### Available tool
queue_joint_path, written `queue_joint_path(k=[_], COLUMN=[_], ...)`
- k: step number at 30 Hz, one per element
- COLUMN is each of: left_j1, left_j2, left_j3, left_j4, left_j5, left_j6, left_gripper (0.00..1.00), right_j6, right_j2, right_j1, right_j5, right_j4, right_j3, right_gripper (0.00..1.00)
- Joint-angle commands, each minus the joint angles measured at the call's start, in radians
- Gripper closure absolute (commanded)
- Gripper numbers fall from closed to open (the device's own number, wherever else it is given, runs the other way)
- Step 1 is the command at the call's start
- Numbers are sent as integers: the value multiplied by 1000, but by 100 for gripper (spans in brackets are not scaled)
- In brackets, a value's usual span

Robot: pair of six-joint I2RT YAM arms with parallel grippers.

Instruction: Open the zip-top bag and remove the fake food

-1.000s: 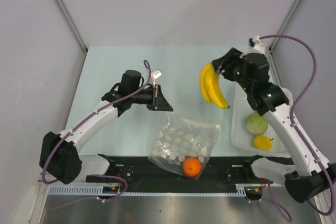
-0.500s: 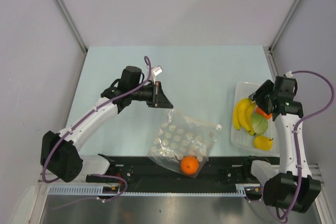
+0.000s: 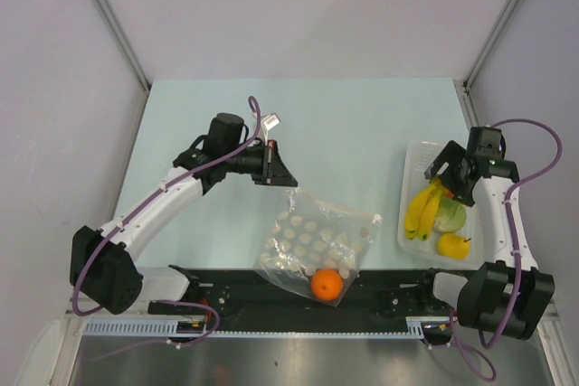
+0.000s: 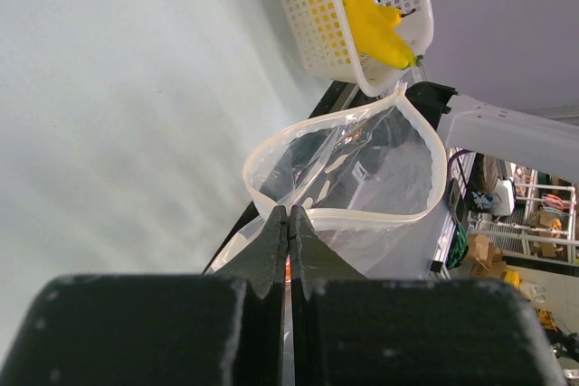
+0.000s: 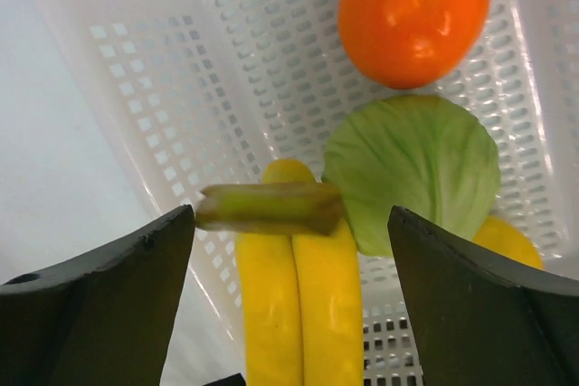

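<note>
The clear zip-top bag (image 3: 317, 240) lies at the near middle of the table, mouth held open, with a round orange (image 3: 327, 286) in its near end. My left gripper (image 3: 276, 171) is shut on the bag's rim (image 4: 344, 216) and holds it up. My right gripper (image 3: 445, 178) is open above the white basket (image 3: 409, 232). The yellow banana bunch (image 5: 298, 296) lies in the basket between the open fingers, apart from both. The pale green cabbage (image 5: 416, 169), small orange piece (image 5: 414, 11) and yellow lemon-like fruit (image 5: 511, 241) lie beside it.
The white perforated basket (image 5: 181, 88) stands at the table's right edge, by the right wall; it also shows in the left wrist view (image 4: 312, 24). A black rail (image 3: 226, 288) runs along the near edge under the bag's end.
My right arm carried the banana bunch from mid-table over to the basket and let it go there. My left gripper has held the bag rim still.
</note>
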State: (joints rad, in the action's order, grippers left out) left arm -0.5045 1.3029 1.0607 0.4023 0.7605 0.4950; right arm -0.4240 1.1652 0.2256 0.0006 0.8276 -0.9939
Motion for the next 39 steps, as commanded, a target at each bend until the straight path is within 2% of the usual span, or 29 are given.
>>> queue_joint_path(k=[1,2,8,9,12,14,20,25,29,34,37,38,39], left_j1=[0,0,0,0,0,0,-2,-2,0,-2,-2,-2,0], left_j2=[-22,-19,-8,-5,7,12,21,22,33,45,50,50,52], left_j3=[50,54,81,82,96,105,153,171,197,211,222,232,239], left_j4=[-10,-3,6,4,3,7,50,75,87,90,110,134,150], left_j5=[-9,-9,7,5,-3,-7,-39,-72,-81,-72,-92,-121,-142], left_j6=[-21,-21,-23,-24,-22,-29,-65,-76,-90,-96,-107,-108,-108], left_gripper=[100,100,100,100,100,100,100,100,100,100,100,100,99], right_j6=[73,79,132,137,159,174,208,182,146,133,111,94,82], right_j2=[-74,-79,-41,-27,13,49,155,191,186,165,154,134,122], right_j1=[-20,-32,-222,-262,-359,-440,-601,-646,-680,-701,-707,-710,-712], right_j5=[78,66,-244,-357,-547,-603,-697,-757,-789,-740,-729,-723,-715], right_j4=[68,68,15,-16,-79,-114,-148,-192,-238,-272,-280,-283,-291], right_j3=[-84,-97,-204,-207,-193,-174,-154,-109,-57,-3,11,24,32], right_gripper=[6,6,10,10,10,10,15,21,30,31,47,60,67])
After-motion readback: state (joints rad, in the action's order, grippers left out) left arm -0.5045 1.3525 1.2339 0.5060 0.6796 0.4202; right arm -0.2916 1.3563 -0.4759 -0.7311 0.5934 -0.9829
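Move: The middle of the zip-top bag's open rim, my next grip, is about 29 cm left of my right hand, 7 cm back and roughly level with it. The bag's free corner is 18 cm left and 9 cm back; the orange inside hangs 33 cm left, 23 cm back and 10 cm lower. The bananas lie just under me, 6 cm left and 6 cm back. From my left hand, the rim's middle is some 12 cm right, 3 cm back and 7 cm below. With my right hand already open, I lift about 8 cm off the bananas and out of the basket, then swing some 29 cm left, sinking and drawing back onto the bag's rim. My wrist turns about 70 degrees counter-clockwise, and my fingers partly close around the rim at the end. My left hand keeps its pinch and raises the bag about 3 cm, easing forward. ##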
